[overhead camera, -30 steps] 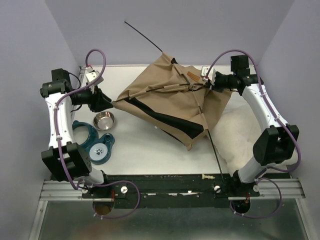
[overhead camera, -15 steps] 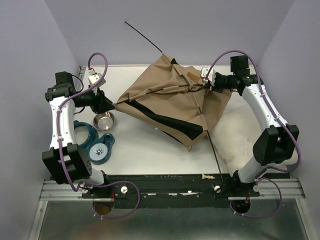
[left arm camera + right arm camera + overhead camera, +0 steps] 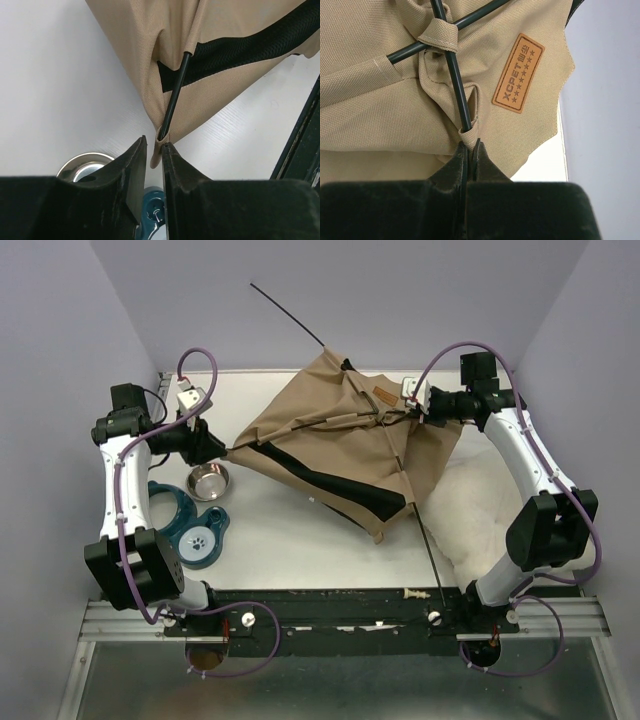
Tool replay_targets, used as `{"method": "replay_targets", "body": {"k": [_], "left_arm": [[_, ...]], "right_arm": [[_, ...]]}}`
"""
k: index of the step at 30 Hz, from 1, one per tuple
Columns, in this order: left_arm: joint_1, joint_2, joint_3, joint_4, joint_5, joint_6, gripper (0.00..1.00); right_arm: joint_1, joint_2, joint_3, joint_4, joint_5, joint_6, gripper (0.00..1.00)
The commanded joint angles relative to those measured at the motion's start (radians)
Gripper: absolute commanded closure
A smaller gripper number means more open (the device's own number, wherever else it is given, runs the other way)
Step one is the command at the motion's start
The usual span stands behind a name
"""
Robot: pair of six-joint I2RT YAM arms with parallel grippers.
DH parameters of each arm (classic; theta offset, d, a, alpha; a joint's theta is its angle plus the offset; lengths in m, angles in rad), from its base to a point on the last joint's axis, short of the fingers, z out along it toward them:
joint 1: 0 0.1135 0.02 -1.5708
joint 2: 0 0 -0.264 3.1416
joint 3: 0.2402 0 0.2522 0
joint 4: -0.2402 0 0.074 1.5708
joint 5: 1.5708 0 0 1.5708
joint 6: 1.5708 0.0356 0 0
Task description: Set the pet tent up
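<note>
The pet tent (image 3: 340,440) lies slack and tilted at the table's back middle, tan fabric with black trim. One thin black pole (image 3: 290,312) sticks out past its far edge. My left gripper (image 3: 222,448) is at the tent's left corner. In the left wrist view the pole's sleeve tip (image 3: 161,137) hangs between the fingertips of this gripper (image 3: 155,145). The tip rests against the right finger and a slit of light shows on its left. My right gripper (image 3: 470,144) is shut on a fabric fold where a pole enters, near the leather label (image 3: 518,73).
A steel bowl (image 3: 208,481) and a teal paw-print holder (image 3: 192,525) sit just below my left gripper. A white fluffy cushion (image 3: 480,510) lies under the tent's right side. A second pole end (image 3: 430,550) reaches toward the front rail. Purple walls close in on three sides.
My left gripper has moved slightly lower at the tent's left corner and its jaws have narrowed around the sleeve tip. The right arm and its grip have not moved.
</note>
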Motion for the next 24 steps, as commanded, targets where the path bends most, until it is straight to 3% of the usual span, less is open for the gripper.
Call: {"method": "replay_targets", "body": {"k": [1,9,16,19,24], "left_arm": [[-0.012,-0.018,0.012,-0.048,0.032,0.067,0.69],[-0.029,0.007,0.024,-0.091,0.029,0.091,0.71],[-0.049,0.013,0.029,-0.093,0.024,0.072,1.0],[-0.087,0.002,0.009,-0.015,-0.017,-0.022,1.0],[-0.247,-0.03,-0.045,0.148,-0.221,-0.229,1.0]], "right_arm": [[-0.026,-0.016,-0.011,-0.053,0.038,0.015,0.99],[-0.027,-0.016,-0.013,-0.053,0.038,0.018,0.99],[-0.026,-0.019,-0.017,-0.051,0.032,0.018,0.99],[-0.015,-0.026,-0.027,-0.059,0.026,0.01,0.99],[0.008,-0.047,-0.057,-0.054,0.017,0.029,0.99]]}}
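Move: At the left fingertips, between the partly open pads, sits the tent's left corner with its pole end, about 1 cm to the right of the hand point and level in depth and height. The black mesh band is some 19 cm to the hand's right and 5 cm back; the steel bowl about 7 cm left and level in depth, some 20 cm below; the teal feeder roughly 10 cm back and 11 cm left, also far below. From the right hand, the corner is about 34 cm left and 7 cm back. Closing its fingers until they pinch the corner sleeve and pole end, the left hand eases about 2 cm to its right and slightly back, then ends with a quicker dip right and down, about 1 cm, rolling a few degrees. The right hand stays in place and keeps its grip on the opposite pole end. ##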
